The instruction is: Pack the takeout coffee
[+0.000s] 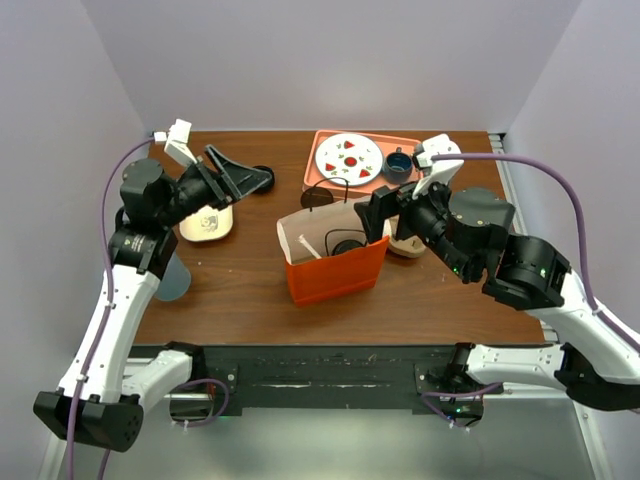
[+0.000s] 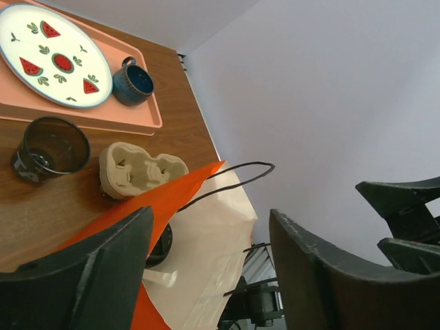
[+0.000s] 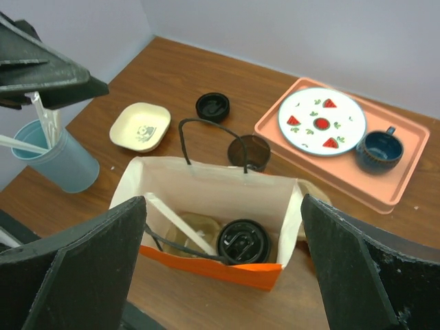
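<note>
The takeout coffee (image 3: 244,240), a dark cup with a round black lid, stands inside the orange paper bag (image 1: 335,272), by its right wall. A white stick (image 3: 175,221) leans in the bag beside it. My right gripper (image 3: 223,206) hovers above the bag's mouth, open wide and holding nothing. My left gripper (image 1: 243,178) is raised at the back left of the bag and is open and empty too. In the left wrist view only an edge of the coffee's lid (image 2: 162,247) shows, past the bag's orange wall (image 2: 137,206).
A salmon tray (image 1: 322,150) at the back holds a watermelon plate (image 1: 348,157) and a blue mug (image 1: 398,163). A dark empty cup (image 3: 249,151) and a cardboard carrier (image 2: 141,168) stand behind the bag. A black disc (image 3: 212,106), a cream dish (image 1: 207,225) and a blue tumbler (image 3: 62,161) lie left.
</note>
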Controlling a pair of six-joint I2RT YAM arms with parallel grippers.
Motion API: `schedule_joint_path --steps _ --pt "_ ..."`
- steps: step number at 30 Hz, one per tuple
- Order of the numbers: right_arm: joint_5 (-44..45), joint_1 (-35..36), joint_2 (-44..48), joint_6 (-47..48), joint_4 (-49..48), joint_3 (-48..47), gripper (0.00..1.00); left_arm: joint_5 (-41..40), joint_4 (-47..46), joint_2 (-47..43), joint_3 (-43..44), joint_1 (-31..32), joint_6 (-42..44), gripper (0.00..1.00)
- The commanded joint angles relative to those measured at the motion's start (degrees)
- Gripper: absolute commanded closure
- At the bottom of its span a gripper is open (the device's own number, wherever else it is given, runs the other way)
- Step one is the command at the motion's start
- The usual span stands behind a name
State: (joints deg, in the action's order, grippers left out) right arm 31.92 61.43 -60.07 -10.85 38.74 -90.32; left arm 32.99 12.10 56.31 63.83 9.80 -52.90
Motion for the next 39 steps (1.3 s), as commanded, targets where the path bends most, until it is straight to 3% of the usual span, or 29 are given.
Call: schedule_joint_path --steps 1,4,11,16,24,39 --pt "-1.3 0.0 -1.9 -10.3 1.6 -2.6 0.01 1.5 5.6 2.3 6.9 0.2 7.3 0.13" --pt "-1.6 0.0 -4.0 -17.7 3.4 -4.2 0.01 1.9 9.1 3.5 9.6 0.2 10.0 0.00" --pt "-0.1 0.0 -8.0 -27.4 13.5 -8.4 0.01 1.4 15.4 2.7 12.4 0.2 15.5 0.00" --pt "0.5 0.0 -6.4 -29.9 13.0 -7.8 0.01 0.6 19.5 0.3 13.3 0.2 19.3 0.00" --pt "0.7 0.0 -2.5 -35.8 12.2 -3.4 0.01 3.0 16.6 -6.0 8.4 0.2 16.6 0.00" --pt "2.0 0.0 0.6 -39.6 9.2 0.1 0.01 4.0 19.3 -7.7 8.2 0.2 17.6 0.00"
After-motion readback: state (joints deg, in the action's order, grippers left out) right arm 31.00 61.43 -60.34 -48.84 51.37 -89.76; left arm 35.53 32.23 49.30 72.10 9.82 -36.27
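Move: Below and to the right of the open left hand stands the orange bag, about 16 cm right, 5 cm nearer the base and 28 cm down; the loose straw slants into the bag's left part, some 10 cm right and 3 cm back. The dark empty cup is about 13 cm ahead and 12 cm right. From the right hand the bag is 2 cm ahead, 5 cm left and 34 cm below; the pulp cup holder lies 10 cm ahead, 11 cm right. Opening its already parted fingers the rest of the way, the left hand, clear of the straw, draws back about 6 cm high up on the bag's left side, rolling its left side up slightly. The right hand, open and empty, sinks some 4 cm towards the bag and shifts a little back after a brief swing left and return, tipping its fingers down about 25 degrees and rolling its left side up; neither touches the bag. ##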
